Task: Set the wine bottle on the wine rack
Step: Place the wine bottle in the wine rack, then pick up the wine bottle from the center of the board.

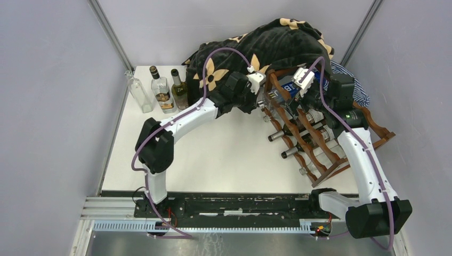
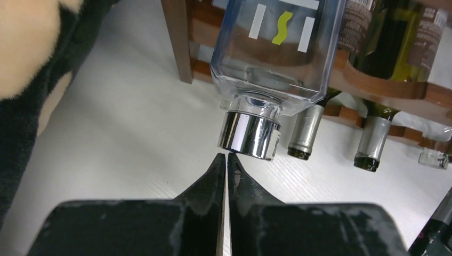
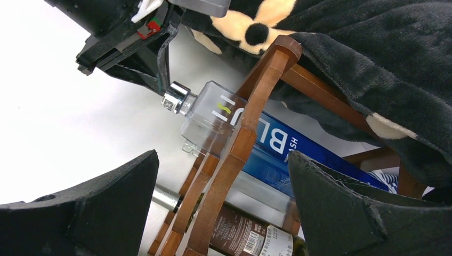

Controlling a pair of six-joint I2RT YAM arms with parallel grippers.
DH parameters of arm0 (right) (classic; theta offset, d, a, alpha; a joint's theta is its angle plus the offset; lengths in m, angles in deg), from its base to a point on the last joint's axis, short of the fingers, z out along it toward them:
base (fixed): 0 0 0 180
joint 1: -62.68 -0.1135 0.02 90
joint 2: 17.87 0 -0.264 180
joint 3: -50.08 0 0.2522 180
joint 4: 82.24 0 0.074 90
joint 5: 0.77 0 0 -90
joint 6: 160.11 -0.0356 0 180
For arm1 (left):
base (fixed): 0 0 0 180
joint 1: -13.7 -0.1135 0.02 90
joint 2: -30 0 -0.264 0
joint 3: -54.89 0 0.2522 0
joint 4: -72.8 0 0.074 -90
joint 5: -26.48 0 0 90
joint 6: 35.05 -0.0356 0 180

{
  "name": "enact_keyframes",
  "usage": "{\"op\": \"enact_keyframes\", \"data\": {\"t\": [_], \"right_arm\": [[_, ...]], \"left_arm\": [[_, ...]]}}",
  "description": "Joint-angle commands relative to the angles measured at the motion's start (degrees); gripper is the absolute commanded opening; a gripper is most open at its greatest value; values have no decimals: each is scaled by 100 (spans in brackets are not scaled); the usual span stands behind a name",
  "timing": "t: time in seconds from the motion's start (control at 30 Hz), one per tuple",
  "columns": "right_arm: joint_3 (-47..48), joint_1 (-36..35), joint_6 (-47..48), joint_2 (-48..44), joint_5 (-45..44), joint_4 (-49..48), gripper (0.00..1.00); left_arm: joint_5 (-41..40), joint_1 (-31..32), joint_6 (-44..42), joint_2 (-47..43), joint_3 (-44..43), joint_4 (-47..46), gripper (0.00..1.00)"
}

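Note:
The wine bottle (image 2: pixel 277 53), clear and square with a blue label and a silver cap (image 2: pixel 249 134), lies in the top tier of the reddish-brown wine rack (image 1: pixel 325 144), neck pointing left. My left gripper (image 2: pixel 226 156) is shut and holds nothing; its tips sit right at the cap's end. In the right wrist view the bottle (image 3: pixel 213 114) passes behind the rack's wavy rail (image 3: pixel 256 101). My right gripper (image 3: pixel 223 154) hangs open above that rail and the bottle's blue label, with nothing gripped.
Dark bottles (image 1: pixel 298 133) fill the rack's lower tiers, necks toward the table's middle. A black blanket with beige flowers (image 1: pixel 277 42) drapes over the rack's back. At the back left stand three bottles (image 1: pixel 161 90). Grey walls close in on both sides.

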Motion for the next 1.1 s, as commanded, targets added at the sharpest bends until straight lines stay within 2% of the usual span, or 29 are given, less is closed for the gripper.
{"op": "enact_keyframes", "data": {"t": [0.0,0.27,0.4,0.67,0.77,0.93,0.97,1.07], "right_arm": [[-16,32,6,-158,64,-122,97],[-18,49,7,-169,63,-120,97],[-4,53,53,-188,95,-72,97],[21,49,423,-211,924,199,97],[110,51,690,-186,1519,401,97],[107,45,1516,-16,3206,799,98],[107,47,2013,43,3597,1030,98],[66,-70,2645,155,4229,1388,98]], "left_arm": [[256,35,207,115,-507,-219,9],[320,37,244,301,-643,-213,9],[-41,29,214,143,-478,-160,11],[-882,19,131,-1549,768,-500,19],[-1188,19,-3,-2365,1210,-643,37],[-1765,-97,-175,-3586,1811,-802,95],[-1788,-193,-171,-3726,1781,-698,99],[-1650,-818,136,-3918,1519,-169,100]]}}
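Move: The blue bottle, already in the rack with its silver cap right at the left hand's closed fingertips, has its middle about 12 cm to that hand's right, 6 cm ahead and roughly level. The nearest dark wine bottle lies some 15 cm right, 7 cm back and 7 cm lower; the wine rack's middle is about 24 cm right, 6 cm back and 7 cm lower. From the right hand the blue bottle is about 8 cm ahead, 1 cm left and 12 cm down. With its shut fingertips still on the silver cap, the left hand nudges the blue bottle another 1.5 cm or so forward and right into the rack. It then comes free, sweeping up some 17 cm and left about 14 cm and drawing back, fingers tilting up and opening wide. Late on, the open right hand slides back and left about 8 cm, turning nearly 30 degrees counter-clockwise. ##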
